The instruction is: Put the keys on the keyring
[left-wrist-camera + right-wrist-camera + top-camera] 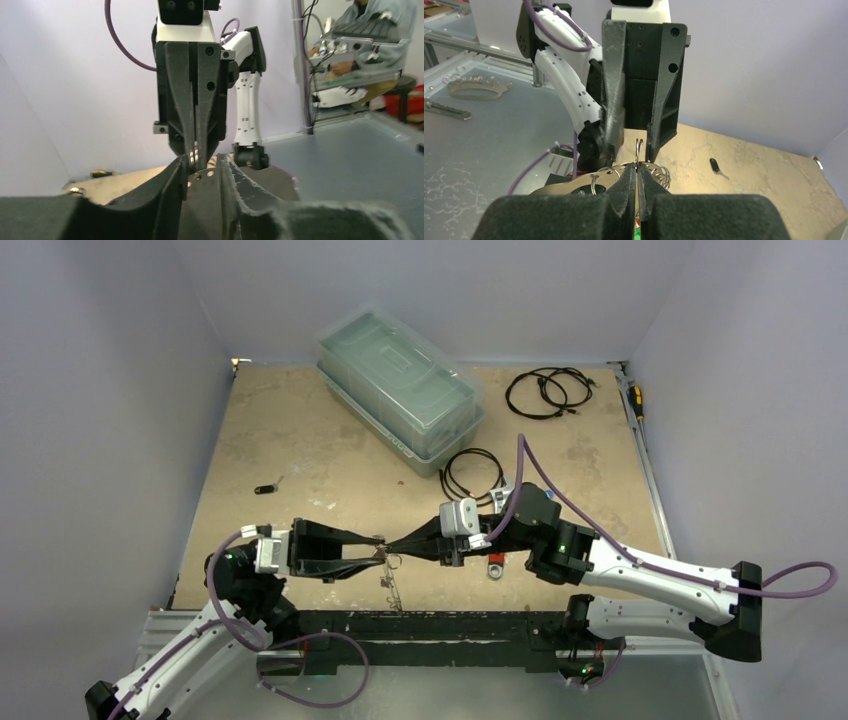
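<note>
The keyring [388, 578] hangs between my two grippers high above the table's near edge. In the right wrist view it is a flat silvery plate [574, 187] with holes and small rings. My right gripper [638, 167] is shut on one small ring [639, 149] that stands up from the plate; a bit of green [638, 235] shows low between its fingers. My left gripper [202, 172] faces it, jaws slightly apart around the plate's edge [206, 175]. A black-tagged key [265, 488] lies at the far left and a red-handled wrench [494, 567] under the right arm.
A clear lidded plastic box [400, 390] stands at the back. Black coiled cables lie at the back right [545, 392] and mid table [473, 472]. A yellow-handled tool [636, 400] rests along the right wall. Another silvery plate [476, 89] lies on the metal bench.
</note>
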`<state>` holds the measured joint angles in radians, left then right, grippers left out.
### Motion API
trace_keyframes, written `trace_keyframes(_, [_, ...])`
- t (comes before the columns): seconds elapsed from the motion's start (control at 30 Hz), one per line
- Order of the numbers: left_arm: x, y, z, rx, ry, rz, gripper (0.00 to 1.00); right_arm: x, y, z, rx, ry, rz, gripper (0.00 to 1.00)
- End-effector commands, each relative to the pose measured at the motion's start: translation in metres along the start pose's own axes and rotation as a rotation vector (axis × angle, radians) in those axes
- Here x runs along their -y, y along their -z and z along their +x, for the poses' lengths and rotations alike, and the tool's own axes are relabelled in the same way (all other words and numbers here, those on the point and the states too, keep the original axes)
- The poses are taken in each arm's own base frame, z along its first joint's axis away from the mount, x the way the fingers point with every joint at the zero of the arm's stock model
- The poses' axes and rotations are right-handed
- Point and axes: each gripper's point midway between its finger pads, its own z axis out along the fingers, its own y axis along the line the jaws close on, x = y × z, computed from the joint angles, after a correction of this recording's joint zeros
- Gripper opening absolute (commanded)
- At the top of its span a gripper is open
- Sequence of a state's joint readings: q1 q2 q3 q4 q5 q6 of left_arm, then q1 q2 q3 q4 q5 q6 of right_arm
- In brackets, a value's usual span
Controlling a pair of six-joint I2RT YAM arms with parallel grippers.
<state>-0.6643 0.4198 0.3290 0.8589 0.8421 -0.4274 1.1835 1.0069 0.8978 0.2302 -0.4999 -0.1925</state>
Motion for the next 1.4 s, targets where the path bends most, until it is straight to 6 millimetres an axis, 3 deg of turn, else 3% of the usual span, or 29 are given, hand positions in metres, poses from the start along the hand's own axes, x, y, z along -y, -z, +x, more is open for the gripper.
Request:
trace_keyframes(0.0, [-0.003,0.001,-0.002,-0.016,-0.029,-0.027,0.44,0.018,0.004,-0.024,0.030,0.082,0.075,0.00])
trace_keyframes(0.07, [-0.006,0.004,-0.002,-0.030,-0.046,-0.054,0.72,0.023,0.006,-0.019,-0.003,0.096,0.098,0.00])
trace_keyframes(0.1, [-0.008,0.005,-0.002,-0.038,-0.065,-0.071,0.79,0.027,0.007,-0.016,-0.022,0.103,0.118,0.00])
trace_keyframes(0.17, [-0.012,0.009,-0.001,-0.058,-0.095,-0.109,0.82,0.032,0.009,-0.009,-0.063,0.121,0.142,0.00])
trace_keyframes(0.63, [-0.053,0.044,-0.010,-0.144,-0.310,-0.419,0.82,0.051,0.030,0.055,-0.393,0.390,0.376,0.00])
trace_keyframes(0.8, [-0.065,0.054,-0.011,-0.181,-0.347,-0.497,0.79,0.056,0.043,0.068,-0.446,0.517,0.476,0.00])
trace_keyframes(1.0, [-0.070,0.061,-0.013,-0.186,-0.362,-0.545,0.79,0.057,0.050,0.069,-0.470,0.605,0.544,0.00])
trace_keyframes(1.37, [-0.072,0.061,-0.011,-0.195,-0.355,-0.549,0.79,0.050,0.060,0.048,-0.330,0.610,0.594,0.00])
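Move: The keyring's small wire ring sits between both hands' fingertips, and its metal plate hangs about 5 cm back and 6 cm below them, neither left nor right. From my left hand, the black key on the table is some 23 cm ahead, 33 cm left and 32 cm down. From my right hand, the wrench is about 15 cm ahead and 23 cm right, the cable coil about 28 cm ahead and 18 cm right, both some 33 cm down. I spread my left fingers wide off the wire ring and draw that hand about 8 cm forward and 5 cm left, swinging it nearly 40 degrees counter-clockwise. My right hand keeps its pinch on the ring and carries the keyring down about 10 cm and 7 cm forward, drifting right, then comes up a couple of centimetres; its wrist rolls and swings clockwise until the fingers point left and forward. ##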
